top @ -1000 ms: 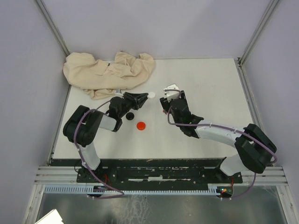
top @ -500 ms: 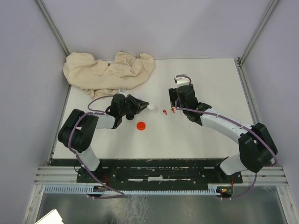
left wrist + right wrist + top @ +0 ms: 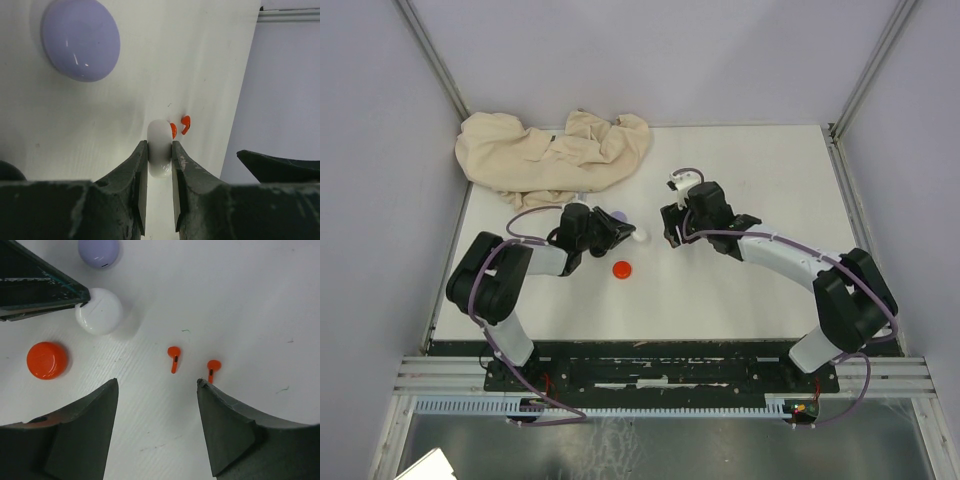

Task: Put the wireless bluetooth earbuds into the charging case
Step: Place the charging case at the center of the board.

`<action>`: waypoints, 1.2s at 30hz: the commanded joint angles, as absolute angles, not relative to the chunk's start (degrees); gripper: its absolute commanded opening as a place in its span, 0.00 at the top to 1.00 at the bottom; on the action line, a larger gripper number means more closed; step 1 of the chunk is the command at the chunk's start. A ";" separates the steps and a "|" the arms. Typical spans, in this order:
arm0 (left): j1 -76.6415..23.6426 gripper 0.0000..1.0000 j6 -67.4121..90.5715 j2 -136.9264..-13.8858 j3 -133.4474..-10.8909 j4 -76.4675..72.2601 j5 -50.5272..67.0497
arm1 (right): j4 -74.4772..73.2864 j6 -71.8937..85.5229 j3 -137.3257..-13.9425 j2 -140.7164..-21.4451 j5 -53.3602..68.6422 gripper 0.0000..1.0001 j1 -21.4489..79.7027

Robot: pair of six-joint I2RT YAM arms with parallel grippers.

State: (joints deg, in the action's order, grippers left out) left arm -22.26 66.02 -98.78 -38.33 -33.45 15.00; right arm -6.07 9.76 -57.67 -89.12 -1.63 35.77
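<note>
Two red earbuds [image 3: 173, 358] [image 3: 212, 369] lie on the white table, just ahead of my right gripper [image 3: 157, 385], which hangs open over them; its right fingertip [image 3: 205, 390] is almost at the stem of the right-hand one. In the top view that gripper [image 3: 674, 234] hides them. My left gripper [image 3: 160, 150] is shut on a white round charging case [image 3: 160, 152], held on edge between its fingers a short way left of the earbuds [image 3: 185, 124]. The same case [image 3: 640, 236] shows at the left gripper's tip from above.
A purple round case [image 3: 618, 215] lies behind the left gripper and a red round case [image 3: 622, 269] in front of it. A crumpled beige cloth [image 3: 555, 155] covers the table's back left corner. Frame posts stand at the back corners.
The right gripper drew back, uncovering the two red earbuds, then came forward and left over them again. The left gripper carried the white case toward the front, uncovering the purple case.
</note>
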 commanded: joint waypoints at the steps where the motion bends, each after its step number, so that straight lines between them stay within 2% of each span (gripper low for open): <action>1: -22.46 0.97 62.38 -99.74 -40.00 -34.12 13.08 | -4.35 8.39 -60.44 -90.79 7.62 0.28 37.49; 12: -22.45 0.97 60.73 -100.43 -40.07 -33.27 11.59 | 0.31 5.51 -60.42 -95.44 9.56 0.28 43.67; 26: -22.46 0.95 58.83 -101.24 -40.58 -31.13 11.89 | 0.84 5.32 -61.80 -98.75 9.99 0.28 46.19; 29: -22.49 0.90 58.67 -101.35 -40.87 -30.74 12.26 | 0.50 5.04 -62.20 -99.54 10.97 0.28 46.61; 33: -22.48 0.73 58.39 -100.96 -40.94 -29.80 12.13 | -0.63 4.12 -63.20 -100.76 10.96 0.26 47.47; 36: -22.48 0.66 58.19 -100.60 -41.17 -29.15 12.30 | -0.64 4.00 -63.41 -101.20 10.65 0.26 47.81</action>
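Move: The red case lies about 12 cm to the right hand's left, 6 cm back and 8 cm below. The white case, held in the left fingers, is some 7 cm to the right hand's left, 1 cm ahead and 5 cm lower; the red earbuds lie nearly under it, 9 cm down, 1 cm ahead and 2 cm right. For the left hand, the board spot is 1 cm ahead and 5 cm below; the purple case sits 6 cm ahead, 4 cm left, 5 cm down. Leftwards about 10 cm, while drawing back 6 or 7 and sinking 5, the right hand sweeps towards the red case, turning some 20 degrees counter-clockwise with its fingers kept open. Meanwhile the left hand eases nearly 3 cm down, still pinching the white case, to bring it onto the board. ##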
